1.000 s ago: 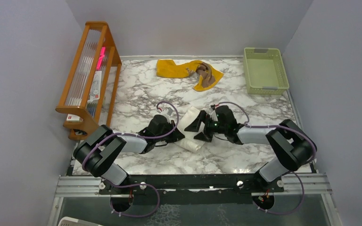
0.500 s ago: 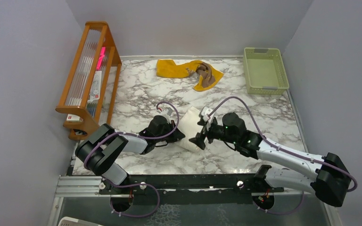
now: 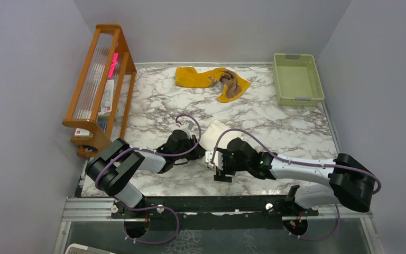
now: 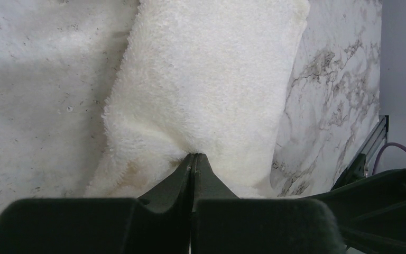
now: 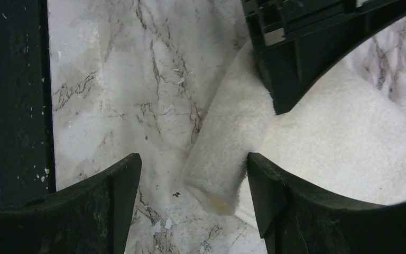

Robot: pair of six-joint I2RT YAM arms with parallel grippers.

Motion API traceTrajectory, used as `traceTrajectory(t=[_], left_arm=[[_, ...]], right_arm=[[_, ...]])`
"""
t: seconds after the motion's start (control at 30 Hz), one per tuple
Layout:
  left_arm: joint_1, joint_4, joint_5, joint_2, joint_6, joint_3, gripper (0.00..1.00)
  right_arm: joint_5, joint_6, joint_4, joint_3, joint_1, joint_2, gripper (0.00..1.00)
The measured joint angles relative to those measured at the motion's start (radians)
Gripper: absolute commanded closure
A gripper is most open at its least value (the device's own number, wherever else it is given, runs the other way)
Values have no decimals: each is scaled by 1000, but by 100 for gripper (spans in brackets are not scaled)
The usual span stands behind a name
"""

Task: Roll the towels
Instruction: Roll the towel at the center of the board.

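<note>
The cream-white towel (image 3: 212, 136) lies folded on the marble table (image 3: 153, 106), between my two grippers. My left gripper (image 4: 193, 155) is shut, and its tips press into a pucker in the towel (image 4: 211, 79). My right gripper (image 5: 193, 164) is open at the towel's near end, and the folded corner (image 5: 217, 174) sits between its fingers, against the right one. In the top view the left gripper (image 3: 195, 150) is at the towel's left, the right gripper (image 3: 221, 169) at its near edge. The mustard yellow towel (image 3: 194, 77) and the brown towel (image 3: 232, 84) lie bunched together at the back.
A pale green basket (image 3: 297, 79) stands at the back right corner. A wooden rack (image 3: 99, 84) lines the left edge. Grey walls close in three sides. The black base rail (image 3: 217, 203) runs along the near edge, close behind the right gripper.
The right arm swung from the towel's right side round to its near end, nearer the base rail, and its jaws narrowed a little. The left gripper stayed put.
</note>
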Motion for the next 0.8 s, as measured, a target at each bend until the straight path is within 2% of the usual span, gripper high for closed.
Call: traceTrajectory(t=[0.2, 0.47, 0.7, 0.8], left_arm=[[0, -2, 0, 0, 1, 1, 100], [0, -11, 0, 2, 3, 6, 100], [0, -32, 0, 10, 16, 27, 100], [-1, -57, 0, 10, 26, 42, 100]], right_arm=[[4, -15, -7, 14, 17, 95, 36], [60, -1, -18, 49, 22, 153, 56], [126, 53, -48, 96, 22, 206, 99], [140, 85, -61, 108, 23, 212, 99]])
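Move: The near, right-hand end of the white towel's rolled edge lies about 4 cm below my open right fingers, some 2 cm ahead and level sideways. The towel's flat part spreads from there, its middle about 11 cm ahead of my right hand and straight in line. My left fingertips, shut and resting in the towel, sit about 8 cm ahead and 4 cm left of my right hand; from them the rolled end is some 6 cm back and 4 cm right. I lower my open right hand about 4 cm so its fingers straddle the near end of the roll, then ease forward some 2 cm while closing them until they pinch it, the fingertips tipping about 10 degrees more downward and swinging slightly clockwise. My left hand keeps its shut fingertips set in the towel, almost still. ##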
